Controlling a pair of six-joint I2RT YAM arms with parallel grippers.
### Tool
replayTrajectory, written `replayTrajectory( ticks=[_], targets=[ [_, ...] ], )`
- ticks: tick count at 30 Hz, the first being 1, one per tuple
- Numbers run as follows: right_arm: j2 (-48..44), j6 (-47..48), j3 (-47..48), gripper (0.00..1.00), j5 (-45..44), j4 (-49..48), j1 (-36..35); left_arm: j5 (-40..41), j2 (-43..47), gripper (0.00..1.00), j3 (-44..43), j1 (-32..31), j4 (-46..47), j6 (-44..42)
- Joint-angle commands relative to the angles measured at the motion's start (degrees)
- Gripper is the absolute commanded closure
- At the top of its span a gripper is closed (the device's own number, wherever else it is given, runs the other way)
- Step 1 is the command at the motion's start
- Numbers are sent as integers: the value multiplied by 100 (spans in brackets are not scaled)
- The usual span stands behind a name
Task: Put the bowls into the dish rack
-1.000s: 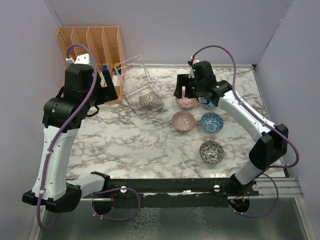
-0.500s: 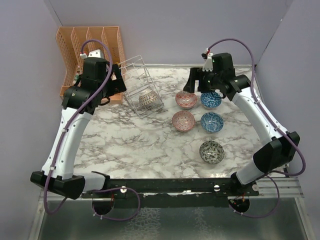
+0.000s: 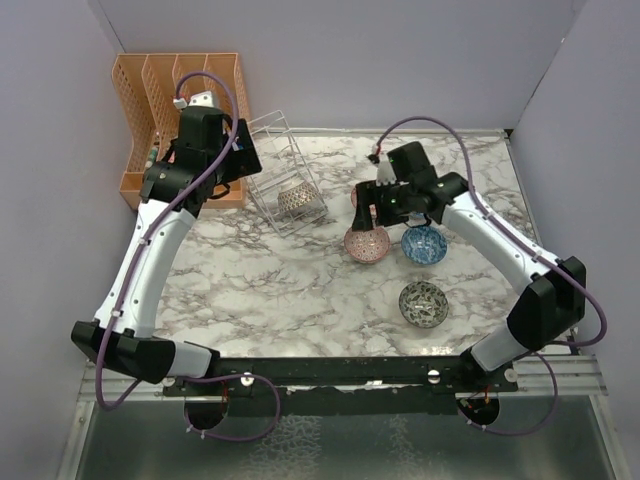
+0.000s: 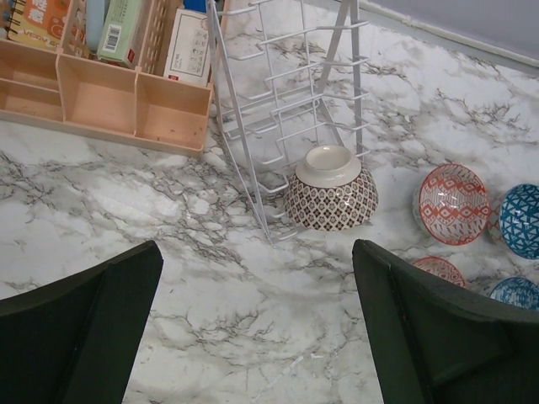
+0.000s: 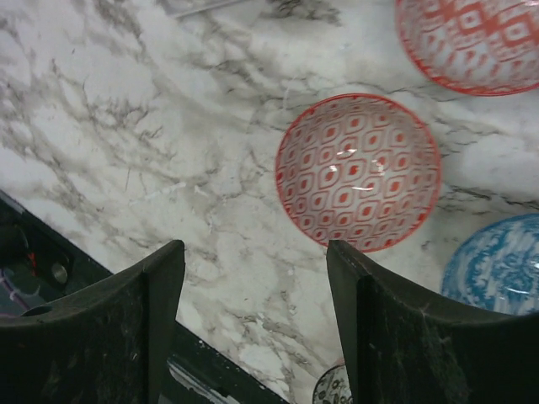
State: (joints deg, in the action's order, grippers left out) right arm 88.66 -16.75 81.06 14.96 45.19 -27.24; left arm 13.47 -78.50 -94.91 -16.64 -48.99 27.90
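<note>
The wire dish rack stands at the back left. A brown bowl rests upside down against the rack's lower wires. On the marble lie a pink bowl, a second pink bowl behind it, a blue bowl and a dark bowl. My right gripper hovers open just above the pink bowls, holding nothing. My left gripper is open and empty over bare marble, left of the rack.
A peach slotted organiser with boxes in it stands against the back wall, left of the rack. A further blue bowl shows at the left wrist view's right edge. Grey walls close the back and both sides.
My right gripper swung from the back bowls toward the near pink bowl and its jaws narrowed a little. The left arm stretched out toward the rack. No bowl moved.
</note>
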Motion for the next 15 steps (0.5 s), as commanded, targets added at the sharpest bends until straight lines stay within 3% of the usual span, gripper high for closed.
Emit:
replayTrajectory(
  ticks=[1, 15],
  targets=[
    [206, -139, -42, 33, -249, -177, -593, 11, 419, 1, -59, -30, 94, -51],
    [1122, -285, 60, 36, -1063, -527, -860, 490, 1532, 1, 688, -24, -359, 25]
  ],
)
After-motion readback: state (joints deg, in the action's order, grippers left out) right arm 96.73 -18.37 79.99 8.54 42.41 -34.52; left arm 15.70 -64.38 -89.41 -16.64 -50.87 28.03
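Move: The near red bowl that the right hand goes for lies roughly 3 cm ahead of it, 2 cm to its right and 15 cm below. The far red bowl stands some 11 cm beyond that one, the near blue bowl about 12 cm to its right and level with it; the bowl already racked is about 12 cm ahead of the right hand and 13 cm to its left. From the left hand, the near red bowl lies about 24 cm right, 3 cm back and 29 cm below. The right hand first swings left and back by some 4 cm, sinking a little, then drops more steeply and eases slightly forward towards the left side of the near red bowl, about 5 to 6 cm down in all, its left side dipping a little and its fingers staying open, clear of the bowl. Meanwhile the empty, wide-open left hand withdraws about 6 cm back, rising and drifting left away from the rack as its fingers tip slightly upward. ##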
